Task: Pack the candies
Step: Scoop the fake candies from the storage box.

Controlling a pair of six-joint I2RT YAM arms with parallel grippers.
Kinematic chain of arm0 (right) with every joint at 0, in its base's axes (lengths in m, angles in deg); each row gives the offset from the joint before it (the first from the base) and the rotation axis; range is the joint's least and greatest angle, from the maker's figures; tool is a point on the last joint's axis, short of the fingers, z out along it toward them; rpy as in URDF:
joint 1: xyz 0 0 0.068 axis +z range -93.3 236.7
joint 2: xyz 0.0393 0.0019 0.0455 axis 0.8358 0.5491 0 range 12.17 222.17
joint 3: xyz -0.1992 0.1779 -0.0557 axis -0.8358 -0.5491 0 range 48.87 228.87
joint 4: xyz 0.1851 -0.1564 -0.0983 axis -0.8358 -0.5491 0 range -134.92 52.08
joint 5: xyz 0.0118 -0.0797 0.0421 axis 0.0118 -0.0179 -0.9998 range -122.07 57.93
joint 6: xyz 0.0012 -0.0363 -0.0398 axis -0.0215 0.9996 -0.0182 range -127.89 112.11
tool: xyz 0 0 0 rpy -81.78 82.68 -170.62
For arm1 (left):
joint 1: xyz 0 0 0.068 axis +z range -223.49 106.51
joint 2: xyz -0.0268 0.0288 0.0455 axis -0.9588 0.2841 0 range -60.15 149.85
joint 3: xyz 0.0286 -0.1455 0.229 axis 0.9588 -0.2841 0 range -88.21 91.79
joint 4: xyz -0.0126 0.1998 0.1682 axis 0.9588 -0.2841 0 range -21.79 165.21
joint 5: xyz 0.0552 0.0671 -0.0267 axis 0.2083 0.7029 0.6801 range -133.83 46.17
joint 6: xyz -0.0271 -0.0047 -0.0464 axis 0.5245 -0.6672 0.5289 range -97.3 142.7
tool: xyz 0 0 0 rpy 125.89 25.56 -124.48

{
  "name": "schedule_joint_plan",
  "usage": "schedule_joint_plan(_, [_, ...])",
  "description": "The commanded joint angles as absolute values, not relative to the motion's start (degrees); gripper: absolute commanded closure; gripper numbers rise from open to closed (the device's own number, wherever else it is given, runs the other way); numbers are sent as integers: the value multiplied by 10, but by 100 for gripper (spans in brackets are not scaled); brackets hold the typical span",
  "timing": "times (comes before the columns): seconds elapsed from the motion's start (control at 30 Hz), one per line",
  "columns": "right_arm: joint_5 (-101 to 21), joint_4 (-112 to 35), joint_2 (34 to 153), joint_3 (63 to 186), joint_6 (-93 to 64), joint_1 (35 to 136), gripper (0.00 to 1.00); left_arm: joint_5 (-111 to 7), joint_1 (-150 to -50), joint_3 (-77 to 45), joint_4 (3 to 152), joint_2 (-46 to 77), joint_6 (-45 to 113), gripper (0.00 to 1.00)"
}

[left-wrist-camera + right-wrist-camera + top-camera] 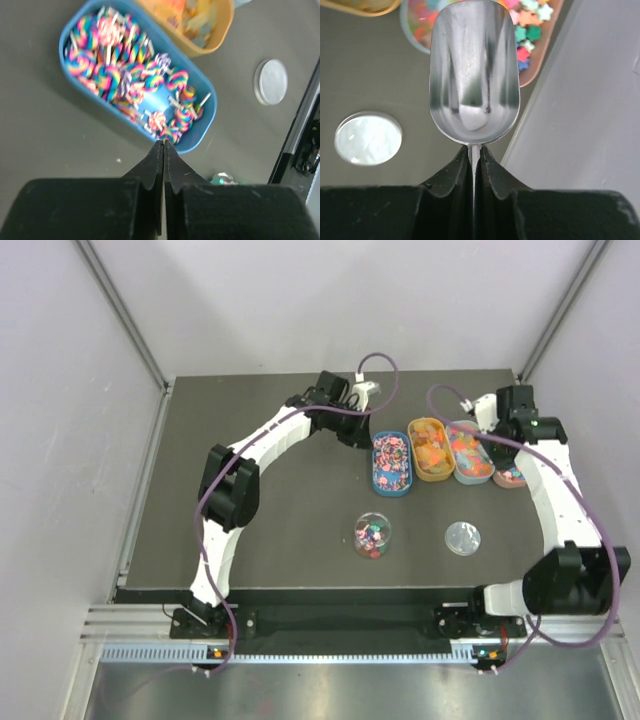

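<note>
The candies lie in a row of oval trays at the back right. Swirled lollipop candies [125, 75] fill the blue tray [391, 462]. Orange gummies are in the orange tray [432, 448], bright bits in the pale tray [467, 452], and star pieces [527, 30] in the pink tray [511, 476]. A clear round cup [373, 534] in front holds mixed candies. My left gripper [164, 143] is shut and empty, with its tips just left of the blue tray's back half. My right gripper [474, 150] is shut on the handle of the metal scoop [474, 75]. The scoop is empty and hangs over the pale and pink trays.
The clear round lid [462, 537] lies flat on the dark mat, right of the cup. The mat's right edge and the pale wall [590, 125] are close beside the pink tray.
</note>
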State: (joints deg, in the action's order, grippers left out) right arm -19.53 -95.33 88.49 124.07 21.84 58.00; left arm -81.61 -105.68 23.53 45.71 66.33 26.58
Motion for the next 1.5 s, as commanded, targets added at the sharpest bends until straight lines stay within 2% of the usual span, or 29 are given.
schedule_joint_plan(0.0, [-181, -887, 937, 1296, 210, 528, 100, -796, -1057, 223, 437, 640, 246, 100])
schedule_joint_plan(0.57, [-142, -860, 1260, 1555, 210, 397, 100, -825, -1025, 230, 461, 709, 325, 100])
schedule_joint_plan(0.77, [-135, -851, 1335, 1602, 222, 369, 100, -826, -1025, 209, 459, 705, 318, 100])
schedule_joint_plan(1.13, [-157, -841, 1367, 1560, 236, 350, 100, -828, -1031, 214, 468, 719, 318, 100])
schedule_joint_plan(1.47, [-209, -847, 1328, 1443, 257, 383, 100, -839, -1043, 210, 466, 755, 313, 100])
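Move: The empty scoop is in the right hand's grip; the bare table strip it is bound for, between the pink box and the right wall, lies about 11 cm ahead, 20 right and 20 below. From that hand the pink box is some 15 ahead and 10 right, the clear box 16 ahead, 1 left, the lid 8 back, 7 left. From the shut left hand the strip is 52 right, 3 ahead; the blue box 9 right, 2 ahead, 12 below. The scoop, kept pinched in the right hand, is carried about 20 cm right and some 12 forward, past the near end of the pink box, then mostly straight down into the gap by the wall, 13 cm lower in all, turning clockwise about 25 degrees. The left hand, fingers shut, sinks about 9 cm beside the blue box's left side. ##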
